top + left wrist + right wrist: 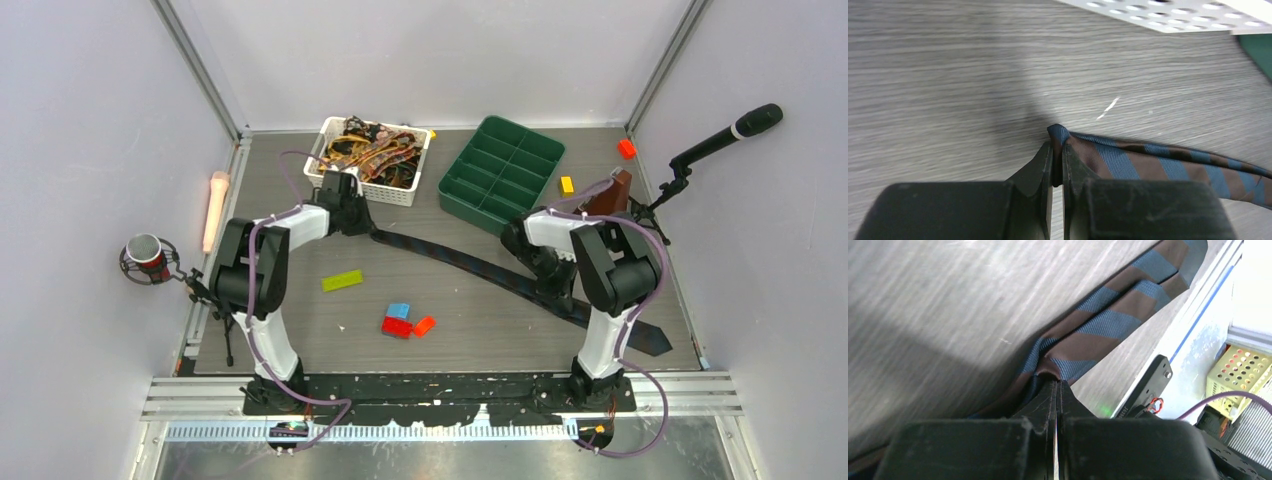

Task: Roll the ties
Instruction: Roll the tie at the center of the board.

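One tie [460, 258], striped dark blue and brown, lies stretched slantwise across the table from beside the basket to the near right corner. My left gripper [372, 232] is shut on its narrow end; the left wrist view shows the fabric [1148, 160] folded and pinched between the fingertips of the gripper [1058, 147]. My right gripper [558, 293] is shut on the same tie close to its wide end [650, 338]. In the right wrist view the cloth [1108, 325] bunches up at the closed tips of the gripper [1056, 382]. More ties fill the white basket [400, 190].
A green compartment tray [500, 175] stands at the back, right of the basket. Loose bricks lie about: green [342, 281], blue [398, 311], red [396, 327], orange [425, 325], yellow [567, 184], another orange [626, 148]. A microphone [725, 135] juts in at the right.
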Robot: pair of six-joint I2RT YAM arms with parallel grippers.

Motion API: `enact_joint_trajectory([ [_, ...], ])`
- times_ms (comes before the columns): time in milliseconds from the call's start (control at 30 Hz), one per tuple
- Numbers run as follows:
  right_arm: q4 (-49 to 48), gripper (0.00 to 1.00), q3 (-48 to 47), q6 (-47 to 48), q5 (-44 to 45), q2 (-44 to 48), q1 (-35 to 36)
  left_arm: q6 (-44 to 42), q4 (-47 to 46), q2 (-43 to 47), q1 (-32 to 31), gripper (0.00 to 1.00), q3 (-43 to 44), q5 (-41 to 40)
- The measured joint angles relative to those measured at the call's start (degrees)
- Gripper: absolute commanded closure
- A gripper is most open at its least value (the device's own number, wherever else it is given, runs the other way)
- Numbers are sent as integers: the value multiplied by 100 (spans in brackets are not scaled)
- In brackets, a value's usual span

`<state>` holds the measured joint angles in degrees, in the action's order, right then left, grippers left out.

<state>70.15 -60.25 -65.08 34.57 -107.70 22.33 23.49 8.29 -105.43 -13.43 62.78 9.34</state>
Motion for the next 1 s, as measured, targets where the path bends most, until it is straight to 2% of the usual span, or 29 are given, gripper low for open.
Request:
enact_joint_trajectory([
  [100, 98, 100, 181, -166, 24, 186, -142, 219, -380, -120, -192, 100, -22, 85],
  [300, 238, 100, 363, -448, 63, 678, -957, 492, -887, -313, -481, 100, -28, 170],
  [500, 400, 100, 501, -721, 160, 1156, -1237, 623, -1169, -396, -614, 100, -46, 221],
  [567, 457, 95, 509, -800, 181, 1351, -1250, 638, -1231, -402, -614, 100, -70, 236],
  [667, 516, 76, 509, -883, 188, 1539, -1270, 658, -1274, -409, -614, 97, -83, 273],
  [733, 555, 68, 509, -881, 177, 1563, -1270, 660, -1292, -411, -614, 95, -90, 273],
  [867, 522, 63, 516, -769, 118, 1694, -1274, 660, -1322, -411, -614, 92, -101, 273],
  [900, 452, 52, 546, -704, 79, 1840, -1276, 660, -1322, -411, -614, 92, -101, 273],
  [1000, 319, 44, 656, -562, 28, 2470, -1276, 658, -1327, -411, -614, 90, -101, 273],
])
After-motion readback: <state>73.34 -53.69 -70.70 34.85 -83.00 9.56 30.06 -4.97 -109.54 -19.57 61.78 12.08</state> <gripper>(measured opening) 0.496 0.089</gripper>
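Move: Both hands already hold the tie near the board: the left hand has its narrow end, the right hand pinches it nearer the wide end, whose tip lies about 25 cm to that hand's right and 10 cm back. From the left hand the white basket stands some 19 cm ahead, and the lime block lies about 8 cm left and 13 cm back. The green tray is roughly 35 cm ahead of the right hand and 19 cm left. Still pinching the tie, both hands carry it to the robot's right across the board: the left about 6.5 cm, staying low and keeping its grip until it stops. The right goes some 5 cm right and 2.5 cm back while rising and turning clockwise, then opens about halfway, lets go and climbs clear, fingertips tilting up. ##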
